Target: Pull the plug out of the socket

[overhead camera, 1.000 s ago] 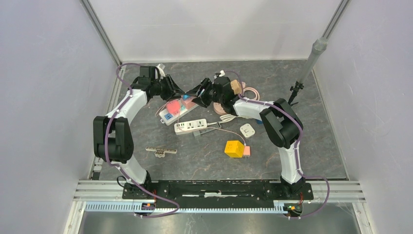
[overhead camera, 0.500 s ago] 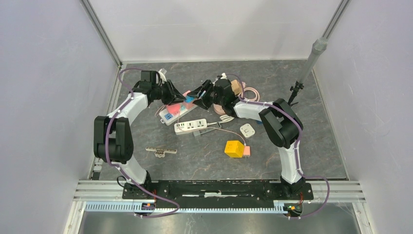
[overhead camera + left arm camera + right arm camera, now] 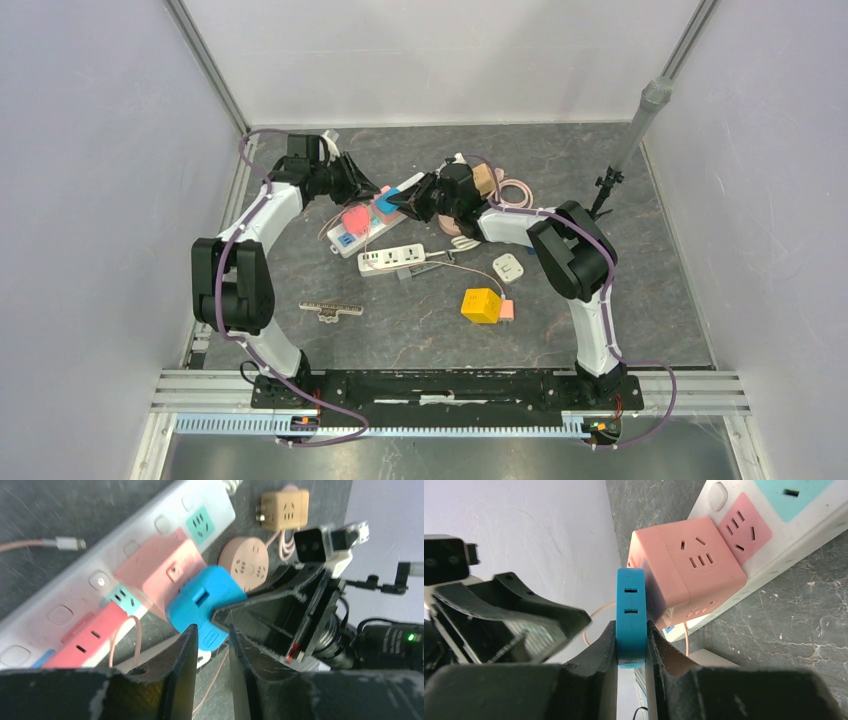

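Note:
A blue plug sits against a pink cube adapter on the white power strip socket. My right gripper is shut on the blue plug, one finger on each flat side. Its prongs are hidden, so I cannot tell whether they sit in the socket. My left gripper hovers just left of the plug, jaws nearly together with nothing between them. The strip lies flat on the surface.
A second white power strip lies just nearer. A yellow cube, a small white adapter, a round beige socket and a tan cube adapter lie around. A tripod pole stands at the right.
My right gripper, open a moment ago, has closed on the blue plug. The left gripper has kept its place by the strip and stays nearly closed.

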Tool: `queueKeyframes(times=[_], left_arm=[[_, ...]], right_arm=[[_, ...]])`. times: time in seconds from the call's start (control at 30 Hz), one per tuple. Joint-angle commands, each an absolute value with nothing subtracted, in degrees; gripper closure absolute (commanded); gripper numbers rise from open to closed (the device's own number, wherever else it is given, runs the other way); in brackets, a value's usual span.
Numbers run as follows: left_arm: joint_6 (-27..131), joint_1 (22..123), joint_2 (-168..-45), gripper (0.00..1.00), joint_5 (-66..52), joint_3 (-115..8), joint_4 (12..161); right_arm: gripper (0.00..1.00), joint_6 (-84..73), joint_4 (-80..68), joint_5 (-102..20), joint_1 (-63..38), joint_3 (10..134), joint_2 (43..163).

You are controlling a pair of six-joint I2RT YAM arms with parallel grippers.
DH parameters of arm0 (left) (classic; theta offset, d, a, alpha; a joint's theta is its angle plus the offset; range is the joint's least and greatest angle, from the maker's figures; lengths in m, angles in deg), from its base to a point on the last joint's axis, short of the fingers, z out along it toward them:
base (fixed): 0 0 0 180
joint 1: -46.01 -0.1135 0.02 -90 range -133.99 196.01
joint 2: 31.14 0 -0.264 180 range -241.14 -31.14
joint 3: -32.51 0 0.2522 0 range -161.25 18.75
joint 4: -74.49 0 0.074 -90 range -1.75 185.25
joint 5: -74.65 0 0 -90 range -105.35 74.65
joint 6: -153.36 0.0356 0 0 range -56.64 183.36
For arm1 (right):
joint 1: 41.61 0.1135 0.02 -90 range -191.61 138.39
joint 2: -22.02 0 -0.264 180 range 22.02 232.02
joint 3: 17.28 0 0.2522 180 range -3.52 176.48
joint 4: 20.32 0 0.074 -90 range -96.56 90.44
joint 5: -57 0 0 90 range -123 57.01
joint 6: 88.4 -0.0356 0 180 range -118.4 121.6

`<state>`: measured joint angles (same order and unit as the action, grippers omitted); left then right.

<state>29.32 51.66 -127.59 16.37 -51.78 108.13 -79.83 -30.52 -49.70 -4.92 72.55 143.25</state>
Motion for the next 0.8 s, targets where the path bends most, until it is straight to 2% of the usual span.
queueKeyframes(times=[0.0,0.13,0.33,0.53,0.77], left_arm=[[27.17,51.65,-129.35,0.64,10.97,-58.32,109.04],[28.29,51.64,-133.06,0.64,9.87,-60.73,110.57],[31.30,51.82,-135.67,0.65,9.66,-59.85,113.00],[33.50,52.11,-138.00,0.67,11.24,-59.43,117.12],[35.91,52.67,-139.53,0.70,6.36,-58.93,122.15]], right_arm=[[1.00,-80.41,-32.34,-50.34,-4.98,73.45,143.00],[1.00,-81.26,-35.38,-51.33,-5.19,73.32,143.35],[1.00,-85.88,-49.75,-53.41,-5.80,70.40,144.90],[1.00,-86.67,-56.60,-54.47,-5.86,69.99,146.19],[1.00,-88.69,-65.17,-54.53,-5.93,70.10,147.61]])
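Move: The blue plug is already in the right fingers. The pink socket block lies about 2 cm forward, 4 cm left and 3 cm below that hand, and about 4 cm forward, 3 cm right and 6 cm below the left hand. From the left hand, the blue plug is 2 cm forward, 6 cm right and 4 cm below; the red plug is 1 cm forward, 3 cm left and 7 cm below; the short power strip is some 5 cm back, 4 cm right and 11 cm below. The blue plug stays pinched by the right fingers, which hold place against the pink socket block and tip upward about 10 degrees. The left hand swings forward nearly 4 cm with a slight rise, then sinks some 6 cm from there while easing back a little, bringing its part-open fingertips up to the pink block beside the plug. ##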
